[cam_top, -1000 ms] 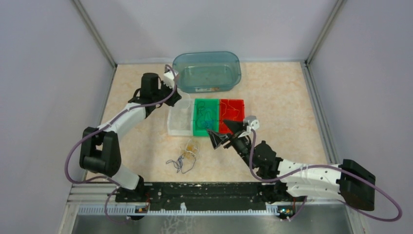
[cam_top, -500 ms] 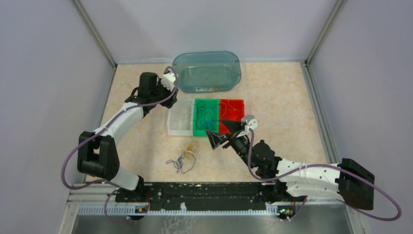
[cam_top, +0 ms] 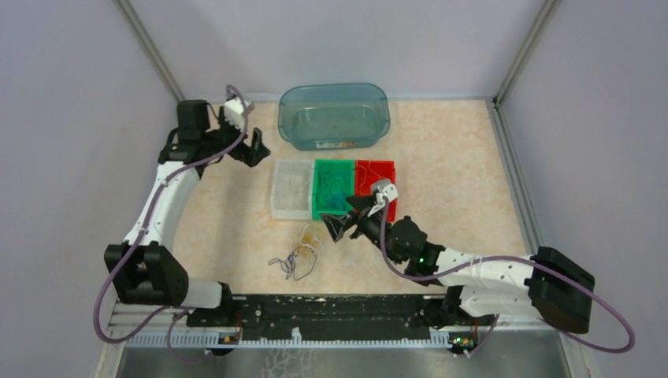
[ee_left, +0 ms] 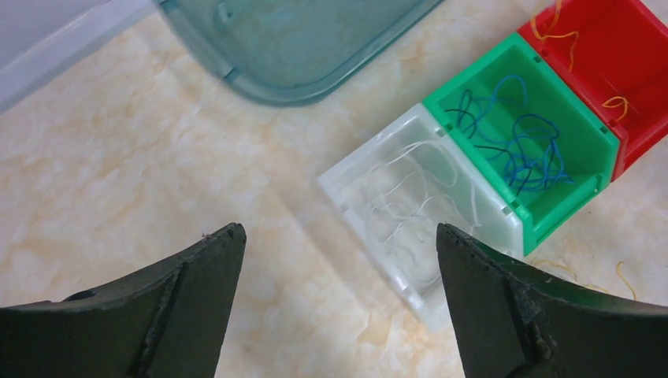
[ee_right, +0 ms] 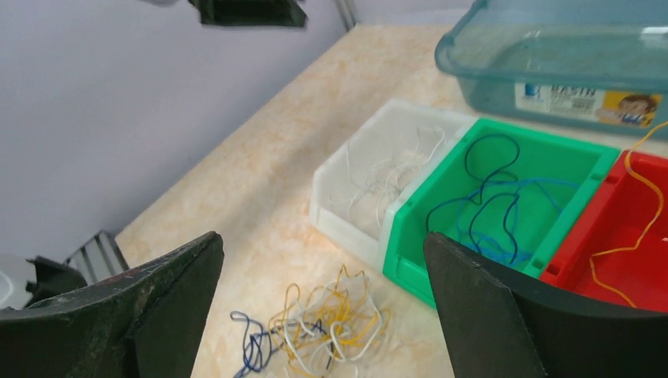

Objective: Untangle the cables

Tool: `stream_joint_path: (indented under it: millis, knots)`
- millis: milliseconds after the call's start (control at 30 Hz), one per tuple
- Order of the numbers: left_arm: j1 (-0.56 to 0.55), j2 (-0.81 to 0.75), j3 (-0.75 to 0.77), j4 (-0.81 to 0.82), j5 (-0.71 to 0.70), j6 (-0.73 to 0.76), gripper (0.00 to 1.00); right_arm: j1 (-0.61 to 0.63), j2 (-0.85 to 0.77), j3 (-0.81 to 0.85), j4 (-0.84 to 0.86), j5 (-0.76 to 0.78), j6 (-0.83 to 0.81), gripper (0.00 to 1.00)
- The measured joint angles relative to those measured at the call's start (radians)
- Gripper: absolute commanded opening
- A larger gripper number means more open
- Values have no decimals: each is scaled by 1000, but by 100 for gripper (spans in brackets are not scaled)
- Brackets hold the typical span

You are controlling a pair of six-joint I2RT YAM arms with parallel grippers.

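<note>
A loose tangle of thin cables (cam_top: 298,257), yellow-orange, white and blue, lies on the table in front of the bins; in the right wrist view the tangle (ee_right: 327,324) sits just below and between my fingers. My right gripper (cam_top: 344,216) (ee_right: 323,240) hovers open and empty above it, near the green bin's front. Sorted wires lie in three bins: white ones (ee_left: 410,205), blue ones (ee_left: 516,146), yellow-orange ones (ee_left: 610,102). My left gripper (cam_top: 247,135) (ee_left: 339,252) is open and empty, up and to the left of the white bin.
The white bin (cam_top: 273,206), green bin (cam_top: 327,214) and red bin (cam_top: 375,163) stand side by side mid-table. A teal basin (cam_top: 331,143) sits behind them near the back wall. Grey walls close in the left, right and back.
My left gripper opened and swung back to the left, away from the basin and white bin. My right gripper shifted a little left toward the tangle.
</note>
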Motion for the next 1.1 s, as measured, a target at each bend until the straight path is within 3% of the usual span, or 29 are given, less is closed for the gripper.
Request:
stream_joint_path:
  millis: [67,133,433,767,933,1100]
  knots:
    - [84,-26,0,-24,46,-3,98,-42,39,14,-20,-80,29,98]
    - [142,-50,0,-54,76,-2,98,-75,104,64,-77,-172,38,90]
    - [156,-194,-64,-105,203,-21,98,-81,412,409,-439,-462,-100,54]
    - [156,-243,-109,-88,234,-63,94,-60,496,472,-647,-540,-191,47]
    - [156,-246,-109,-88,249,-66,92,-6,525,472,-653,-532,-193,25]
    - [156,-250,-108,-83,272,-67,91,13,542,472,-675,-507,-186,18]
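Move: The white-and-yellow cable tangle lies about 5 cm back and 8 cm to the left of the right hand, roughly 17 cm below it. The loose blue cable is on the table some 11 cm back and 11 cm left. The green bin is about 8 cm ahead with hardly any sideways offset, and the white bin is 8 cm ahead and 10 cm left. From the left hand, the tangle lies roughly 24 cm back, 11 cm right and 19 cm below. Leftward and down first, then mostly down and drawing back, the right hand drops about 15 cm to the white-and-yellow tangle, swinging its fingers counter-clockwise and tipping them well downward. Its wide-open fingers close to about a quarter around a raised white cable strand. The empty left hand swings briefly left, then backs off some 7 cm while rising slightly, staying open. ##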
